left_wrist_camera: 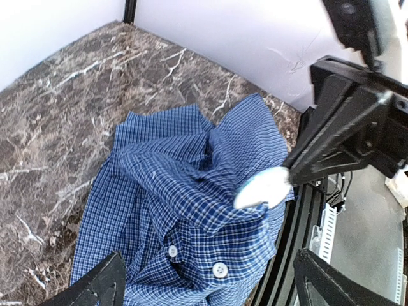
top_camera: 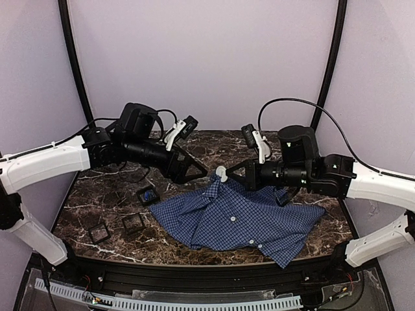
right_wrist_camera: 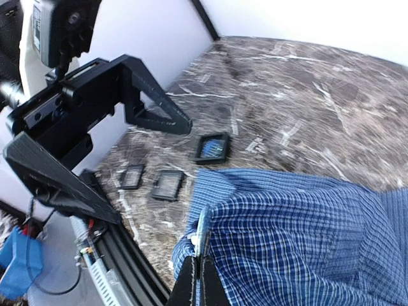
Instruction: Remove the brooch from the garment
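The garment (top_camera: pixel 241 219), a blue-and-white checked shirt with white buttons, lies crumpled on the marble table (top_camera: pixel 194 144). Its collar end is pulled up off the surface. The brooch (top_camera: pixel 221 173), a pale round disc, sits at that raised corner, and my right gripper (top_camera: pixel 226 173) is shut on it. In the right wrist view the brooch (right_wrist_camera: pixel 204 229) shows edge-on above the shut fingertips (right_wrist_camera: pixel 191 287), with fabric against it. My left gripper (top_camera: pixel 198 170) hangs just left of the brooch, open and holding nothing. From the left wrist, the brooch (left_wrist_camera: pixel 262 188) lies beyond my open left gripper (left_wrist_camera: pixel 213 288), over the shirt (left_wrist_camera: pixel 172 210).
Three small black square boxes (top_camera: pixel 148 195) (top_camera: pixel 133 223) (top_camera: pixel 98 231) lie on the table left of the shirt; the nearest to the shirt holds something blue (right_wrist_camera: pixel 212 146). A black rail (top_camera: pixel 194 275) runs along the table's near edge. Pale walls enclose the sides and back.
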Controlling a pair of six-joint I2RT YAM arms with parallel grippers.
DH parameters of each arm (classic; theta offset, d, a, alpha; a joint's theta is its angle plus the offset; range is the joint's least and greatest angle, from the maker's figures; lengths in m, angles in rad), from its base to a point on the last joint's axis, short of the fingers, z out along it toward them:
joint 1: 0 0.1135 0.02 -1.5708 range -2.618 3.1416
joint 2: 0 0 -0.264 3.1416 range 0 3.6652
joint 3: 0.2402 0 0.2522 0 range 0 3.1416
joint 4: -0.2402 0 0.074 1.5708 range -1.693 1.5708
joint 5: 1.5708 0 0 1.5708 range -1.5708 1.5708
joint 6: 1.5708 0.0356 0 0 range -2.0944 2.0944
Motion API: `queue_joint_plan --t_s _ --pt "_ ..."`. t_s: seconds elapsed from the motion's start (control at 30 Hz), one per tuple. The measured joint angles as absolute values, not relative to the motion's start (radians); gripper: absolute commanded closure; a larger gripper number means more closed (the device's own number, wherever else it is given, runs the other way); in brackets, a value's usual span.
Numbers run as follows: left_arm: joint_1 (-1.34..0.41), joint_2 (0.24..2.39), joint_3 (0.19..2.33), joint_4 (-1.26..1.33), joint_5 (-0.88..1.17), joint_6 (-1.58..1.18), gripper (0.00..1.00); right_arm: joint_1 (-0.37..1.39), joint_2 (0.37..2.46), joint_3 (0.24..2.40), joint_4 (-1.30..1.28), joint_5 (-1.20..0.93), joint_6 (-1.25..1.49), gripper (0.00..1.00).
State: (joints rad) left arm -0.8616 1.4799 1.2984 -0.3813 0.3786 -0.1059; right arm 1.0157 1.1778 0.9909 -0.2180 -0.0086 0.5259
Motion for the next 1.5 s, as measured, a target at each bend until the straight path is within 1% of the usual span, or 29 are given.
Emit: queue_joint_plan --t_s 0.03,0.13,0.23,0.33,0.43,0.63,0.83,1.13,1.17,1.27,1.47,1.5 --pt "-0.862 1.458 1.298 -0.371 0.392 -0.091 0.11 0.993 1.171 0.981 -0.194 -0.065 0.510 1.00" --pt "-0.862 1.439 1.299 -0.358 0.453 -0.060 0.26 0.933 1.160 0.958 -0.133 -0.227 0.477 1.00" --pt "-0.862 1.452 1.299 -0.361 0.516 -0.039 0.34 0.884 1.162 0.945 -0.084 -0.384 0.456 1.00" --pt "-0.862 1.470 1.299 -0.366 0.567 -0.031 0.46 0.854 1.171 0.942 -0.046 -0.509 0.445 1.00" --pt "-0.862 1.485 1.299 -0.366 0.619 -0.025 0.54 0.837 1.184 0.941 -0.013 -0.608 0.442 1.00" --pt "-0.862 1.497 1.299 -0.364 0.700 -0.036 0.75 0.820 1.230 0.940 0.030 -0.743 0.442 1.00" --pt "-0.862 1.498 1.299 -0.347 0.745 -0.044 0.84 0.817 1.251 0.937 0.038 -0.791 0.442 1.00" --pt "-0.862 1.501 1.298 -0.331 0.793 -0.053 0.86 0.815 1.251 0.933 0.054 -0.811 0.442 1.00" --pt "-0.862 1.503 1.298 -0.329 0.799 -0.056 0.88 0.813 1.251 0.932 0.055 -0.812 0.442 1.00" --pt "-0.864 1.509 1.296 -0.319 0.814 -0.061 0.98 0.813 1.251 0.929 0.058 -0.813 0.442 1.00" --pt "-0.868 1.511 1.293 -0.315 0.829 -0.063 0.99 0.810 1.251 0.920 0.067 -0.820 0.443 1.00" --pt "-0.868 1.511 1.291 -0.315 0.828 -0.063 0.99 0.810 1.251 0.917 0.072 -0.820 0.443 0.98"
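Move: A little to the right of the left hand's open fingers, some 6 cm across, 2 cm back and 1 cm lower, is the white brooch. The shut right fingers already hold its edge, its middle about 2 cm to that hand's left, 1 cm ahead and 1 cm below. From the left hand, the raised collar flap is roughly 3 cm back, 4 cm right and 4 cm down; the box with a blue piece lies about 18 cm left, 1 cm ahead and 12 cm lower. Closing from wide open to nearly shut, the left fingers come onto the brooch's free edge and pinch it, as that hand swings back about 7 cm and slightly right and up, turning some 25 degrees clockwise. The right hand keeps its pinch and draws the brooch back about 4 cm, a little left and up, turning it roughly 35 degrees counter-clockwise to face the left fingers. ##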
